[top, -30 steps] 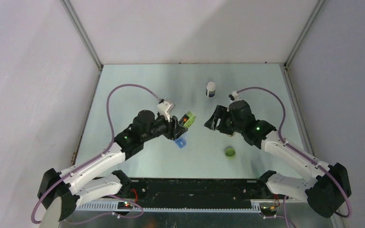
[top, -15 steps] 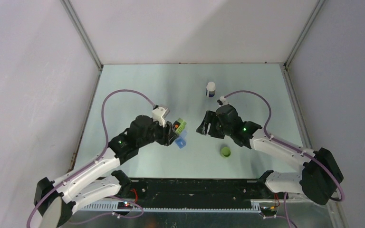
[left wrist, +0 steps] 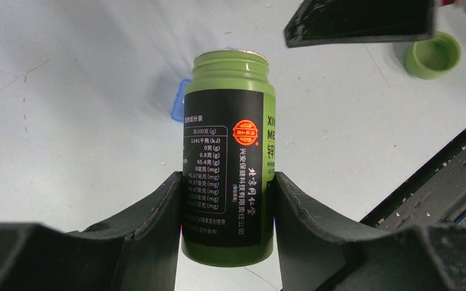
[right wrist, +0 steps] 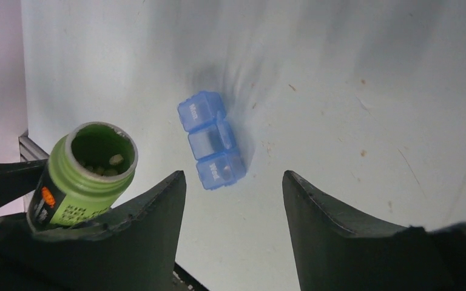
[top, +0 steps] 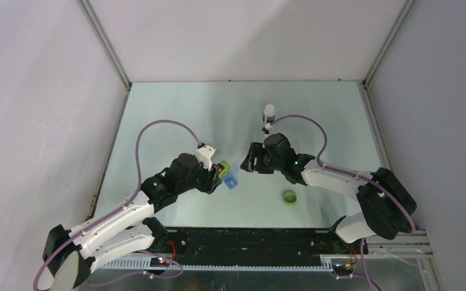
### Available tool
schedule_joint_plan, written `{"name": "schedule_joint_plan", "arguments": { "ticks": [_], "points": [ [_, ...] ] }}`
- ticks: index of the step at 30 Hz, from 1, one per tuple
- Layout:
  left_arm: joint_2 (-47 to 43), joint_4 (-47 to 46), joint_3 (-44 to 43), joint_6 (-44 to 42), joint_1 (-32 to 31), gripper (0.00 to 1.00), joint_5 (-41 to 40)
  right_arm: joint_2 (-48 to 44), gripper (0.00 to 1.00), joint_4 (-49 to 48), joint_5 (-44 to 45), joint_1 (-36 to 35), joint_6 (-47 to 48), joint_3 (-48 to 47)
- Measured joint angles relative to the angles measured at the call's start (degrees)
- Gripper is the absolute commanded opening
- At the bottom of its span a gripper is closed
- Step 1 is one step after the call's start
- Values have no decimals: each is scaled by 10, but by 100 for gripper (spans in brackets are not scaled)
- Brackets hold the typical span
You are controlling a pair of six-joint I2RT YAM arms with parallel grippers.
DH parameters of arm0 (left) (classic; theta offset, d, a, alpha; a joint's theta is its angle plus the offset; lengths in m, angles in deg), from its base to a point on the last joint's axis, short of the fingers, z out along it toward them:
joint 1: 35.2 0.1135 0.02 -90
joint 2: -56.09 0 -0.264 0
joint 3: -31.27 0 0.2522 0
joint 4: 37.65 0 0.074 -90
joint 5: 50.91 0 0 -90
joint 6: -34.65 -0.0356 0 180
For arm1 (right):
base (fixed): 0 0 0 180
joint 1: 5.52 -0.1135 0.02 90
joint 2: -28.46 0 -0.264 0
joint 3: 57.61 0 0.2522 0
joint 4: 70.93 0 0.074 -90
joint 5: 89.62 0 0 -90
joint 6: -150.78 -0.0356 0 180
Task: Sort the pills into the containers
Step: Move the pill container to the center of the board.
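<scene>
My left gripper [top: 217, 173] [left wrist: 227, 182] is shut on an uncapped green pill bottle [top: 223, 168] [left wrist: 230, 151] with a black label. The bottle tilts over the table, its mouth towards a blue three-compartment pill box [top: 231, 179] [right wrist: 212, 140] [left wrist: 179, 109]. Small pale pills [right wrist: 106, 162] lie inside the bottle [right wrist: 94, 167]. My right gripper [top: 252, 159] [right wrist: 233, 179] hangs open and holds nothing, just right of the pill box and above it. The box lids look shut; one reads "Wed".
The bottle's green cap [top: 289, 197] [left wrist: 432, 56] lies open side up on the table, nearer than the right gripper. A small white bottle with a dark base [top: 269, 111] stands at the back. The black base rail runs along the near edge.
The left arm has lowered the green bottle towards the blue pill box. The right gripper has moved left, closer to the box. The cap has shifted slightly.
</scene>
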Motion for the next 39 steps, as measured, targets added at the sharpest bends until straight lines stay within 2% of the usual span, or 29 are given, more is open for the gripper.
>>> {"name": "schedule_joint_plan", "arguments": {
  "ticks": [3, 8, 16, 20, 24, 30, 34, 39],
  "points": [
    [-7, -2, 4, -2, -1, 0, -5, 37, 53, -48, -16, -2, 8, 0],
    [-16, -5, 8, -5, -2, 0, -9, 98, 47, -103, -38, -6, 22, -3],
    [-31, -12, 8, -11, -2, 0, -9, 144, 45, -119, -61, -15, 51, -16],
    [-48, -19, 8, -14, -2, 0, -8, 149, 35, -133, -71, -17, 66, -22],
    [-56, -29, 9, -14, -2, 0, -8, 168, 30, -144, -77, -20, 74, -37],
    [-56, -38, 9, -14, -2, 0, -3, 184, 10, -145, -72, -23, 83, -44],
    [-52, -44, 9, -14, -2, 0, 11, 181, 7, -134, -55, -23, 89, -45],
    [-36, -48, 9, -14, -2, 0, 26, 135, 8, -66, -14, -25, 99, -45]
  ]
}}
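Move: Below the half-open right hand, the blue pill container lies about 6 cm to its left, 1 cm back and roughly 8 cm down. The green bottle, held by the left hand, stands some 7 cm to the right hand's left, 3 cm back and 2 cm higher; the green cap lies about 14 cm to its right and 9 cm back, on the board. From the left hand the container is about 4 cm ahead, 4 cm right and 10 cm below. Sweeping left nearly 6 cm while sinking about 5 cm onto the pill container, the right hand turns a little counter-clockwise and shuts its fingers almost fully, seeming to pinch a raised lid; it then drags back right by some 2 cm, rising slightly. The left hand keeps its grip on the green bottle, lifts it about 3 cm with a slight upward tilt, and near the end eases right. ##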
